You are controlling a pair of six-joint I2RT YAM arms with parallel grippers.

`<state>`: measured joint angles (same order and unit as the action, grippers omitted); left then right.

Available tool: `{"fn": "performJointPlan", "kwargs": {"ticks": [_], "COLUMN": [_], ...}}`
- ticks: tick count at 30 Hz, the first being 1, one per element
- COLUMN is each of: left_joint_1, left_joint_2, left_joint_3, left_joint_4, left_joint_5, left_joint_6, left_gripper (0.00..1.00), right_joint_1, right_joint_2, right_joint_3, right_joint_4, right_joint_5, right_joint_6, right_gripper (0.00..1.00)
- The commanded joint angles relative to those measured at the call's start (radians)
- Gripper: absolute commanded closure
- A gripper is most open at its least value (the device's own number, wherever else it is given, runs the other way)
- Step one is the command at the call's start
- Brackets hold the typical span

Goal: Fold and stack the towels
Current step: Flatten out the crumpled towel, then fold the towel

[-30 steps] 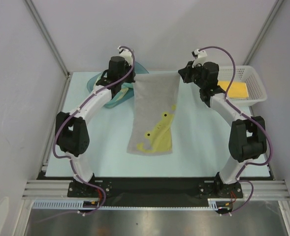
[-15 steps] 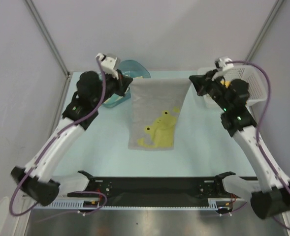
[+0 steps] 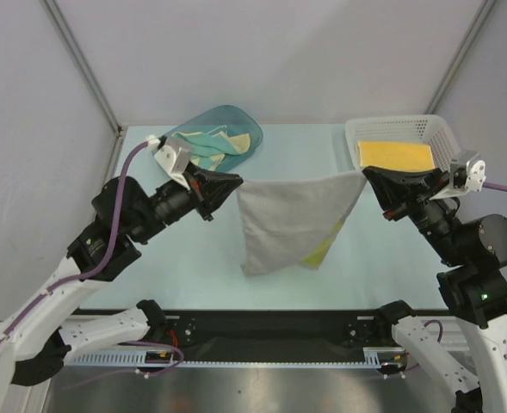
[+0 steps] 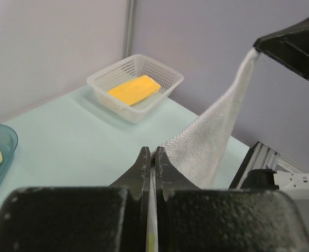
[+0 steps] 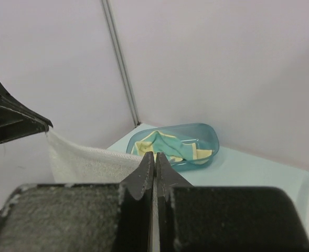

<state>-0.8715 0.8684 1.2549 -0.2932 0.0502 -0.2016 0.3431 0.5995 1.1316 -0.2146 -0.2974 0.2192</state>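
A grey-cream towel (image 3: 287, 219) hangs in the air over the table, stretched by its top edge between both grippers. Some yellow print shows at its lower right. My left gripper (image 3: 237, 183) is shut on its left corner, my right gripper (image 3: 366, 175) on its right corner. In the left wrist view the gripper (image 4: 150, 152) pinches the towel (image 4: 212, 142), which rises to the other arm's fingers (image 4: 288, 44). The right wrist view shows the gripper (image 5: 155, 155) clamped on the towel edge (image 5: 86, 160). A folded yellow towel (image 3: 395, 156) lies in the basket. A teal-and-yellow towel (image 3: 208, 143) lies crumpled in the tub.
The teal plastic tub (image 3: 236, 112) stands at the back left of the pale table (image 3: 184, 258). The white mesh basket (image 3: 391, 123) stands at the back right. Grey walls and metal posts enclose the sides. A black rail runs along the near edge.
Both arms rose and swung up from the far side of the table. The towel, earlier held lower over the table, now hangs higher between the grippers with its print mostly hidden.
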Motion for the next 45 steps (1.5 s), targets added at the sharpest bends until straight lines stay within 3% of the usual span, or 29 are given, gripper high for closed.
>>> {"fn": "performJointPlan", "kwargs": {"ticks": [1, 6, 9, 14, 20, 25, 29, 35, 45], "left_joint_1": [-0.014, 0.034, 0.173, 0.270, 0.423, 0.477, 0.493, 0.490, 0.450], "left_joint_2": [0.053, 0.217, 0.317, 0.495, 0.829, 1.004, 1.103, 1.040, 0.767], "left_joint_3": [0.139, 0.273, 0.285, 0.273, 0.423, 0.524, 0.580, 0.422, -0.105], "left_joint_4": [-0.081, -0.153, -0.141, -0.043, 0.041, 0.147, 0.166, 0.233, 0.376], "left_joint_5": [-0.099, -0.302, -0.187, -0.130, -0.008, 0.066, 0.129, 0.172, 0.243], "left_joint_6": [-0.042, 0.019, 0.001, 0.002, 0.019, 0.047, 0.076, 0.067, -0.045], "left_gripper": [1.00, 1.00, 1.00, 1.00, 1.00, 1.00, 1.00, 1.00, 0.99], "right_joint_1": [-0.004, -0.004, -0.027, -0.091, -0.162, -0.188, -0.210, -0.213, -0.202], "right_joint_2": [0.038, 0.216, 0.342, 0.552, 0.899, 1.106, 1.149, 1.093, 0.875], "right_joint_3": [0.097, 0.112, 0.089, 0.014, 0.072, 0.172, 0.169, 0.010, -0.289], "right_joint_4": [-0.016, 0.053, 0.136, 0.372, 0.590, 0.650, 0.689, 0.675, 0.566], "right_joint_5": [0.061, 0.159, 0.162, 0.147, 0.009, -0.017, -0.057, -0.086, -0.063], "right_joint_6": [-0.009, -0.073, -0.095, -0.136, -0.153, -0.167, -0.165, -0.132, 0.003], "right_gripper": [1.00, 1.00, 1.00, 1.00, 1.00, 1.00, 1.00, 1.00, 1.00]}}
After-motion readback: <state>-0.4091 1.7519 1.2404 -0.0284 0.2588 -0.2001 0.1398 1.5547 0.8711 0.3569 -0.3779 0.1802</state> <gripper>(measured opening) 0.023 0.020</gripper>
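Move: Both hands already pinch the towel's top corners high in the air. The clear table patch where it is to lie is about 17 cm ahead and 13 cm right of the left hand, some 44 cm below; from the right hand it is 16 cm ahead, 15 cm left and 47 cm below. The teal basket stands 43 cm ahead and 13 cm left of the left hand, the white basket 43 cm ahead and 27 cm right of the right, both about 40 cm lower. Forward and down in one fast sweep, both hands carry the towel's held edge some 35 cm out over the table towards the gap between the baskets, then draw it back about 10 cm while sinking further, ending some 30 cm lower. The fingers tip about 30 degrees downwards and keep their pinch on the corners. ##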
